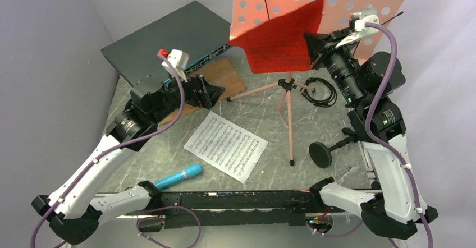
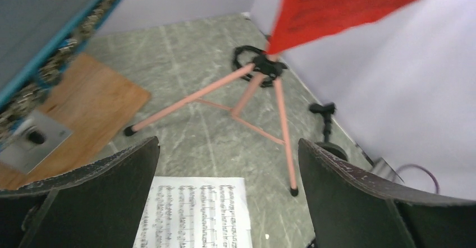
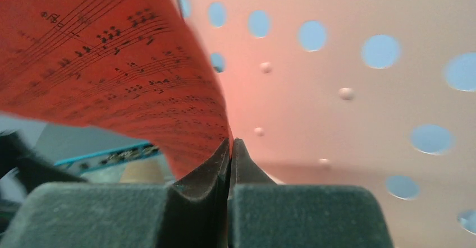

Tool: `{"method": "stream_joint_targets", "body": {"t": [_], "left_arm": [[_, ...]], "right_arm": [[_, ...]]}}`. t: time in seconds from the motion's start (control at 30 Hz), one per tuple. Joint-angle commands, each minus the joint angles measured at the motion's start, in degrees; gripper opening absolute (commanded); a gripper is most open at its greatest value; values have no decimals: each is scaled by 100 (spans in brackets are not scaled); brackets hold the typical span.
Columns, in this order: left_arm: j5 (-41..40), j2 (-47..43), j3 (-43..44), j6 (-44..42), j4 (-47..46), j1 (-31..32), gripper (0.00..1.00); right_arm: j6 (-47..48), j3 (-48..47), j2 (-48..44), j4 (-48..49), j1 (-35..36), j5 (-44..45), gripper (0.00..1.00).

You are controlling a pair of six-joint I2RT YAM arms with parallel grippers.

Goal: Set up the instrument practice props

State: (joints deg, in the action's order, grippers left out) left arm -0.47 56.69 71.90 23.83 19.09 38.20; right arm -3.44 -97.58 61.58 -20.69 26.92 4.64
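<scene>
The salmon-pink perforated music stand (image 1: 337,1) rises on its tripod legs (image 1: 287,105) at the back centre. A red sheet-music page (image 1: 283,37) hangs in front of its desk, and my right gripper (image 3: 230,144) is shut on that page's lower right edge. The white sheet-music page (image 1: 226,145) lies flat on the table. My left gripper (image 2: 227,164) hangs open above the white page's far end (image 2: 196,211), with nothing between its fingers. The cyan-blue microphone (image 1: 178,176) lies near the front left. The black round-base mic stand (image 1: 321,154) lies on its side at the right.
A dark grey flat box (image 1: 168,37) leans at the back left, beside a wooden board (image 1: 222,77) with a metal bracket (image 2: 31,141). A coiled black cable (image 1: 320,91) lies behind the tripod. Lilac walls close in on the left, back and right.
</scene>
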Motion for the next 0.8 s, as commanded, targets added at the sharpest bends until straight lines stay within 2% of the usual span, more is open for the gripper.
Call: {"method": "stream_joint_targets", "body": {"t": [0.0,0.1,0.27,0.37,0.5,0.63,0.77], "left_arm": [[1820,106,318,-496,-829,-5,99],[2153,162,404,-784,-865,-4,99],[1048,-243,82,-776,-885,-9,99],[912,-716,-592,-676,-1418,-5,99],[838,-1176,-892,-686,-1650,-4,100],[1386,-1395,-729,-968,-1428,-5,100],[2768,-1484,-456,-1141,-1211,-5,97]], "right_arm": [[-240,-487,208,-525,-2,-1464,0],[-568,-419,263,-611,-8,-2611,0],[-932,26,-131,-334,-3,-3364,0],[-1092,186,-258,-162,-9,-3790,0],[-1306,429,-333,167,-7,-4746,0],[-1700,1003,-566,957,-2,-5818,0],[-1922,1272,-671,1307,-7,-6230,0]]}}
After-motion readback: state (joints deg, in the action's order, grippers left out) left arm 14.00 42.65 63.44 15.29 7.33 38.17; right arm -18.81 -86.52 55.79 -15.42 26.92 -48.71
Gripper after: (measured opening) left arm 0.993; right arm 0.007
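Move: From the right hand, which already holds the red sheet by its right edge, the open left gripper lies about 25 cm left, 2 cm back and 16 cm below; the music stand's desk is some 15 cm ahead, 6 cm right and slightly higher. From the left hand, the red sheet's middle is roughly 18 cm right, 4 cm ahead and 18 cm up, while the white sheet lies on the table about 3 cm right, level fore and aft, 38 cm below. Drawing the red sheet away from the stand's desk, the right hand keeps its pinch and comes back about 13 cm, leftward 10 and a little down, swinging counter-clockwise some 55 degrees until its fingers point left. The left hand stays wide open, dips briefly rightward and returns while backing off and rising, fingertips tilting up, to meet the sheet's free edge; contact there can't be seen. ##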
